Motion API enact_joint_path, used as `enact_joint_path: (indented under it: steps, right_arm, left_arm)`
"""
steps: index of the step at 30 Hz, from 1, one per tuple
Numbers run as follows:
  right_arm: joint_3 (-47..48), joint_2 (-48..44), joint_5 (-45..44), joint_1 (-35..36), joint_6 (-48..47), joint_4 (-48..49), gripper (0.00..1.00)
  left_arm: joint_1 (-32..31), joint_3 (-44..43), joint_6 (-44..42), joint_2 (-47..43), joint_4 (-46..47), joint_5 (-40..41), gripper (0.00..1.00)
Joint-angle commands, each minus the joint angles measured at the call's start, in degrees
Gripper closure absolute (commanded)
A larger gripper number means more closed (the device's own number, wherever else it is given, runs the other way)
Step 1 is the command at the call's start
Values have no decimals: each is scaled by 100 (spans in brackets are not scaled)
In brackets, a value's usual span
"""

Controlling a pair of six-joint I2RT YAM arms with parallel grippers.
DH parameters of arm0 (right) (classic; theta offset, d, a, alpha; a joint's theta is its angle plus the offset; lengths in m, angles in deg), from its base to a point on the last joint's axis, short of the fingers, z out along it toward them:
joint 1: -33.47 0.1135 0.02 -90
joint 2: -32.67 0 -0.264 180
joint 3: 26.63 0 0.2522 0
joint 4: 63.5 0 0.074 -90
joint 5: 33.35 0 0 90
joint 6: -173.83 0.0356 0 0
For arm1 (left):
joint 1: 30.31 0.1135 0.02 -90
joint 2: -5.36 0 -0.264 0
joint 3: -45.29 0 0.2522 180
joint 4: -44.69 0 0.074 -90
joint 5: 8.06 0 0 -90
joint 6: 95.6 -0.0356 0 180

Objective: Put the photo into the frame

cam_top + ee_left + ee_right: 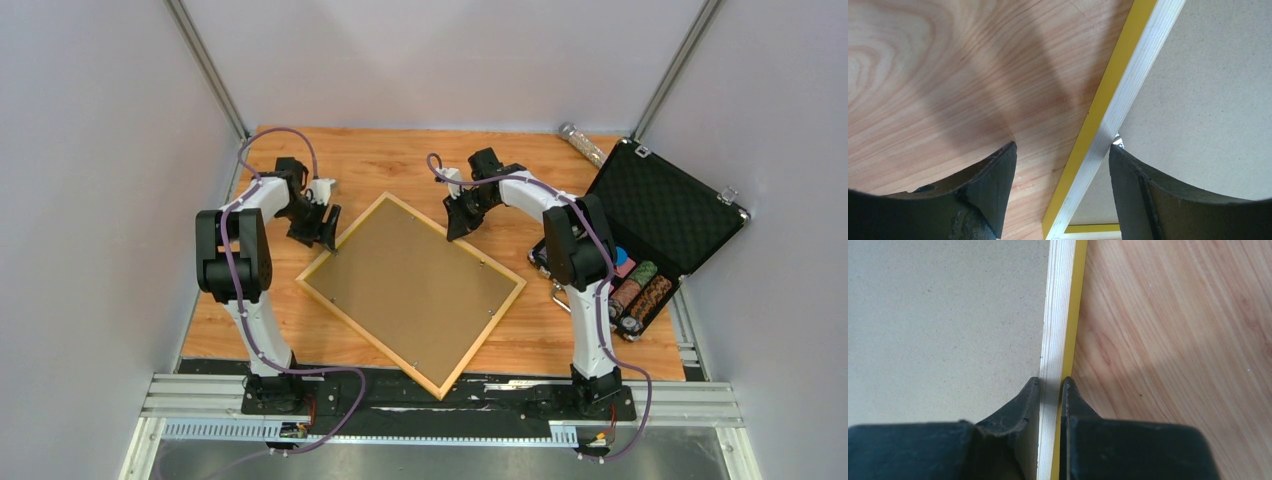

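The frame point(483, 338) lies face down and askew on the wooden table, its brown backing board point(410, 290) up. The photo is hidden. My left gripper point(325, 228) hovers at the frame's left corner. In the left wrist view it point(1063, 146) is open, its fingers apart on either side of the yellow-and-white rail point(1113, 95) without touching it. My right gripper point(462, 222) is at the far upper edge. In the right wrist view it point(1051, 381) is shut on the frame's rail point(1060, 300), one finger on the board side and one on the outer yellow side.
An open black foam-lined case point(665, 215) stands at the right, with stacks of chips point(635, 285) in its lower half. A glittery cylinder point(582, 143) lies at the back right. Grey walls enclose the table on three sides.
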Motion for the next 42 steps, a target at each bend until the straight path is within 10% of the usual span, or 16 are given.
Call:
enact_joint_path:
  steps: [1,14,42]
  right_arm:
    - [-285,462,-785,-113,-282,-526,99]
    - [-295,461,-785,-112,-294,-526,99]
    - [-291,460,-785,-118,-293,-521,99]
  left_arm:
    - [26,-73,204,-158,182,-177,25]
    - [-175,264,212,-174,675,328,29]
    - [-594,1513,-381,-860,1394,1350,73]
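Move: The frame's far-left rail runs between the left gripper's open fingers, nearer the right one, about 3 cm to the hand point's right and about level with it. The frame's left corner is some 8 cm back and 4 cm left; a metal tab sits just inside the rail, roughly 4 cm right. The right gripper already pinches the far-right rail; from it, the far-left rail's grip spot lies about 24 cm left and 1 cm back. Ease the left gripper about 2.5 cm to the right, staying low, until the far-left rail is centred between the fingers. On the way, tilt the wrist some 15 degrees so the fingertips swing forward, and draw the fingers in from wide to less than half open, bringing the tips up against both sides of the rail. Keep the right gripper still, holding its pinch on the far-right rail. ##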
